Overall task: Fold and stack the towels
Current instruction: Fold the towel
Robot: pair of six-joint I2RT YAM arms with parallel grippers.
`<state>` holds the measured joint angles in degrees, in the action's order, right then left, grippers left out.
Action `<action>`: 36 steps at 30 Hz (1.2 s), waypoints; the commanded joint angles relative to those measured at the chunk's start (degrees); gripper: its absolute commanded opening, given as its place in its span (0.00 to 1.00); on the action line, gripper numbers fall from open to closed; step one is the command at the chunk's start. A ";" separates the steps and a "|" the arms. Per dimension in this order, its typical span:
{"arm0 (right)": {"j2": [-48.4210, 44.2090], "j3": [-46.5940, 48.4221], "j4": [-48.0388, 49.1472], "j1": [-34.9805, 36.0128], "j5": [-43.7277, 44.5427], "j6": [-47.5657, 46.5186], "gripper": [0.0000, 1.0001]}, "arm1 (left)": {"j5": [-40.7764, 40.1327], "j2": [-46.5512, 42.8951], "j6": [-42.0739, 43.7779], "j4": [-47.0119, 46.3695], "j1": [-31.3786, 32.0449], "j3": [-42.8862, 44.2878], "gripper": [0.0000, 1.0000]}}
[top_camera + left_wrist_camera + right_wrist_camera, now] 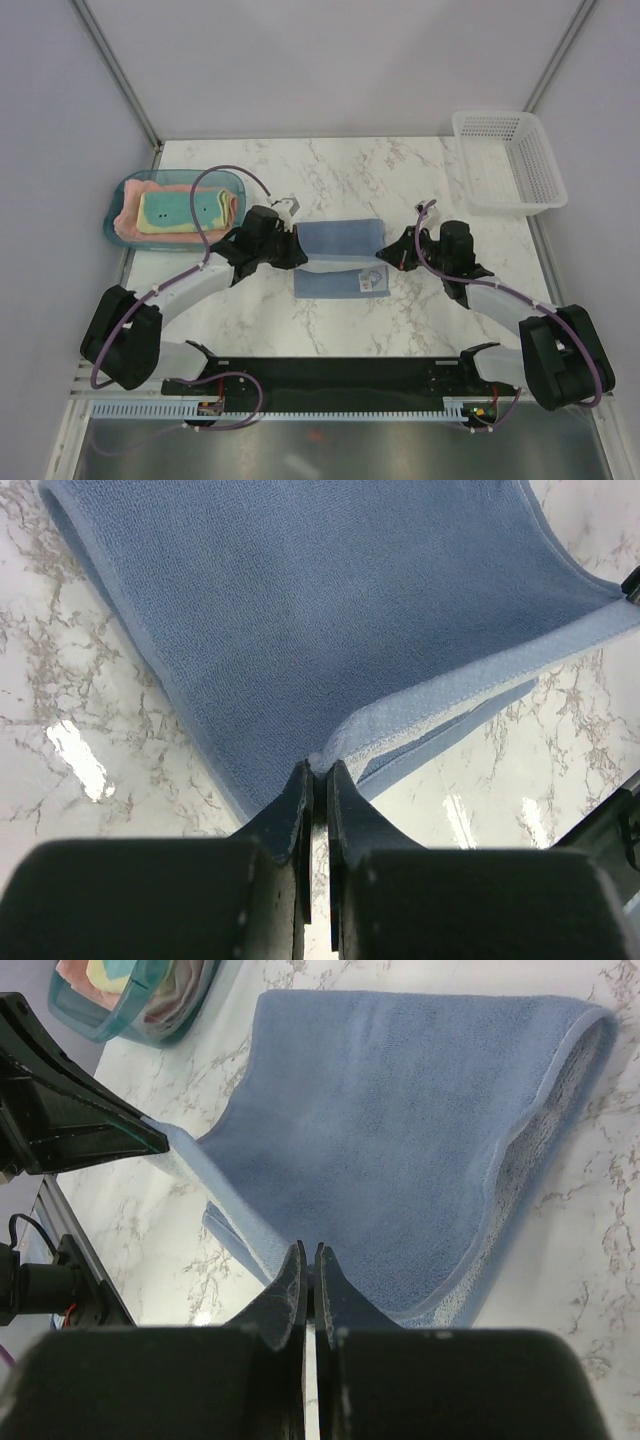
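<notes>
A light blue towel lies half folded in the middle of the marble table, with a small white tag near its front edge. My left gripper is shut on the left corner of its lifted layer; the pinch shows at the jaw tips. At the towel's right side, my right gripper is shut on the edge. A salmon-pink towel and a yellow towel with teal patches lie folded in the teal tray.
A white mesh basket stands at the back right corner. The teal tray sits at the left, close to the left arm. White walls close the table at the back and both sides.
</notes>
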<state>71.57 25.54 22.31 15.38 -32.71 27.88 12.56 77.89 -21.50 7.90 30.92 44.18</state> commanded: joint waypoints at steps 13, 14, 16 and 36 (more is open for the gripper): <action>-2.93 -4.53 3.18 2.29 1.68 0.77 0.00 | -5.62 -4.06 -1.53 -0.17 1.69 -2.61 0.02; -2.93 -4.79 3.53 2.29 1.86 0.86 0.00 | -5.61 -3.97 -1.71 -0.17 2.47 -2.87 0.02; -2.84 -5.93 4.15 2.29 2.12 1.47 0.00 | -5.61 -3.62 -1.71 -0.17 3.53 -4.01 0.02; -6.35 -10.34 -1.38 2.90 5.99 4.20 0.38 | -7.98 -3.35 -6.36 1.23 6.79 -7.45 0.42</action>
<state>67.11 14.37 21.50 18.02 -27.83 31.20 7.22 75.37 -25.91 7.79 37.39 36.62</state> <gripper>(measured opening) 0.349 0.390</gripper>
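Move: Each hand holds one corner of the blue towel's upper layer. From the left hand, the lower layer's near-left corner is about 6 cm back, 2 cm left and 8 cm down; the teal bin's middle is roughly 13 cm ahead and 26 cm left. From the right hand, the near-right corner is some 6 cm back, 1 cm right and 9 cm down, and the white tag 3 cm back and 3 cm left. Bring both grippers back and down together, laying the towel's held edge over the near edge of the lower layer: the right about 5 cm each way, pausing briefly partway, the left nearly still at first, then about 4.5 cm back and 4 cm down. Tip the right fingers slightly further down, and open both grippers partway as they arrive low. ##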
